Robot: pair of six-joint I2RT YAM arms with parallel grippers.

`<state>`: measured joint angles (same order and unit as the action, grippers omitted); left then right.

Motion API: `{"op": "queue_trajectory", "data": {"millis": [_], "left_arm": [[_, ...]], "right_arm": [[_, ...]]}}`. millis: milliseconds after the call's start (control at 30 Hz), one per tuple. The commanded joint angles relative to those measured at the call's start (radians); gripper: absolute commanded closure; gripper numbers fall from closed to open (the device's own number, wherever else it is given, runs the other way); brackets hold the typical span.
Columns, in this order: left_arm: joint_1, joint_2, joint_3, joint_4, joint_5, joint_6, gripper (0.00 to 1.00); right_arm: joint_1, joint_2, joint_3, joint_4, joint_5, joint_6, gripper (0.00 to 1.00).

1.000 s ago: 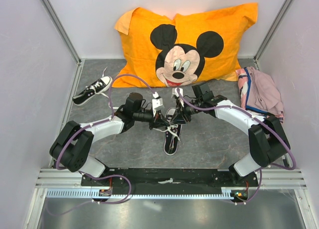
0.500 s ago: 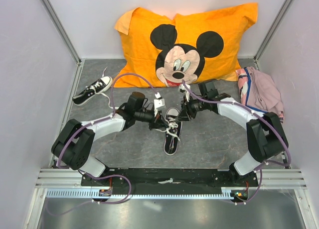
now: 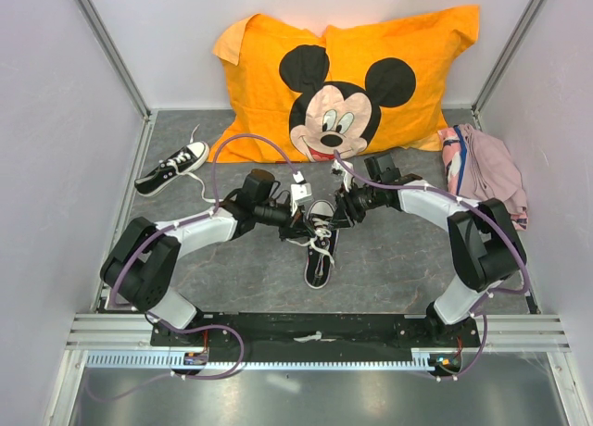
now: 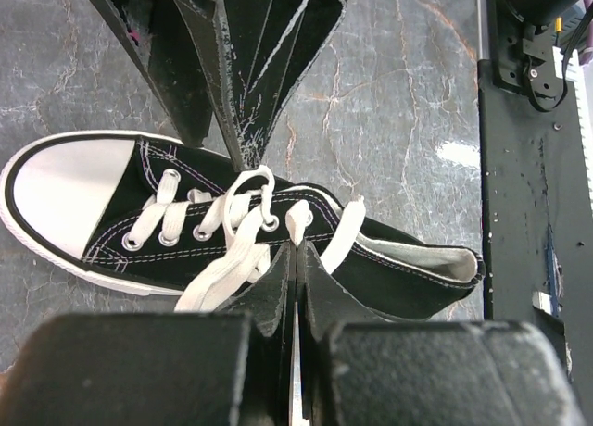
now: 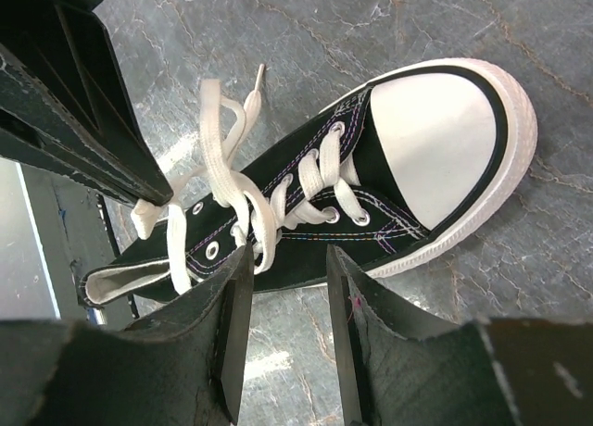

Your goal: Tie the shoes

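One black shoe (image 3: 317, 259) with a white toe cap lies mid-table, toe pointing away from the arms. Its white laces (image 4: 243, 224) are loosely crossed over the eyelets. My left gripper (image 4: 296, 248) is shut on a lace end (image 4: 298, 222) beside the shoe's opening. In the right wrist view, that pinched lace (image 5: 146, 213) shows under the left fingers (image 5: 83, 120). My right gripper (image 5: 289, 257) is open at the shoe's side, nothing between its fingers, which hang over the shoe's edge at the laces. A second shoe (image 3: 172, 167) lies at the far left, untied and untouched.
An orange Mickey Mouse pillow (image 3: 343, 83) leans on the back wall. A pink cloth bundle (image 3: 486, 171) lies at the right wall. White walls enclose three sides. The black base rail (image 3: 315, 329) runs along the near edge.
My right gripper has opened and let the lace go, staying close beside the shoe. The left gripper has stayed shut on its lace end. The shoe has not moved.
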<state>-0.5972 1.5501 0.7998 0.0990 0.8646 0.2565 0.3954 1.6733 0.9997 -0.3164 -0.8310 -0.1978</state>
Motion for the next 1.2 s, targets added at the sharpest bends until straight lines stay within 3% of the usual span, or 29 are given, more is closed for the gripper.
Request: {"op": "queue_trajectory", "data": {"millis": [0,233,333,367,433,1167], "left_arm": [[-0.010,0.018,0.044,-0.010,-0.021,0.043,0.98],[-0.013,0.038,0.064,-0.039,-0.035,0.050,0.98],[-0.015,0.041,0.070,-0.048,-0.039,0.055,0.98],[-0.015,0.044,0.073,-0.053,-0.045,0.055,0.99],[-0.016,0.047,0.081,-0.062,-0.047,0.056,0.98],[-0.038,0.130,0.170,-0.151,-0.111,-0.010,0.98]], "right_arm": [[0.010,0.016,0.007,0.000,-0.020,0.005,0.55],[0.029,0.037,0.016,-0.001,-0.014,-0.005,0.58],[0.031,0.036,0.019,0.000,-0.014,-0.003,0.74],[0.030,0.032,0.020,0.000,-0.014,-0.002,0.87],[0.031,0.019,0.023,0.002,-0.020,0.001,0.99],[0.031,-0.081,-0.026,0.056,-0.076,0.049,1.00]]}}
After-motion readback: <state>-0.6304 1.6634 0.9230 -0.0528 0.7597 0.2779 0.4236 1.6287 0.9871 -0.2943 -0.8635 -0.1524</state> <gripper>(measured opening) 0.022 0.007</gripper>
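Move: The right hand's open fingers hover just above the laces: the lace loop they want is about 1 cm back, 1 cm left and 1 cm lower. The shoe's middle lies roughly 3 cm back, 3 cm left and 5 cm below this hand, its toe cap some 5 cm ahead, 3 cm left and 6 cm down. From the left hand, already gripping a lace, that loop is about 1 cm ahead, 3 cm right and 3 cm lower. Easing back, down and slightly left by about 1 cm each way, the right hand closes its part-open fingers fully and pinches the standing lace loop, then rises nearly 3 cm with it. The left hand, still shut on its lace, meanwhile sinks about 2.5 cm and edges forward towards the right fingertips, its wrist tilting a little so the fingers point less steeply down. ##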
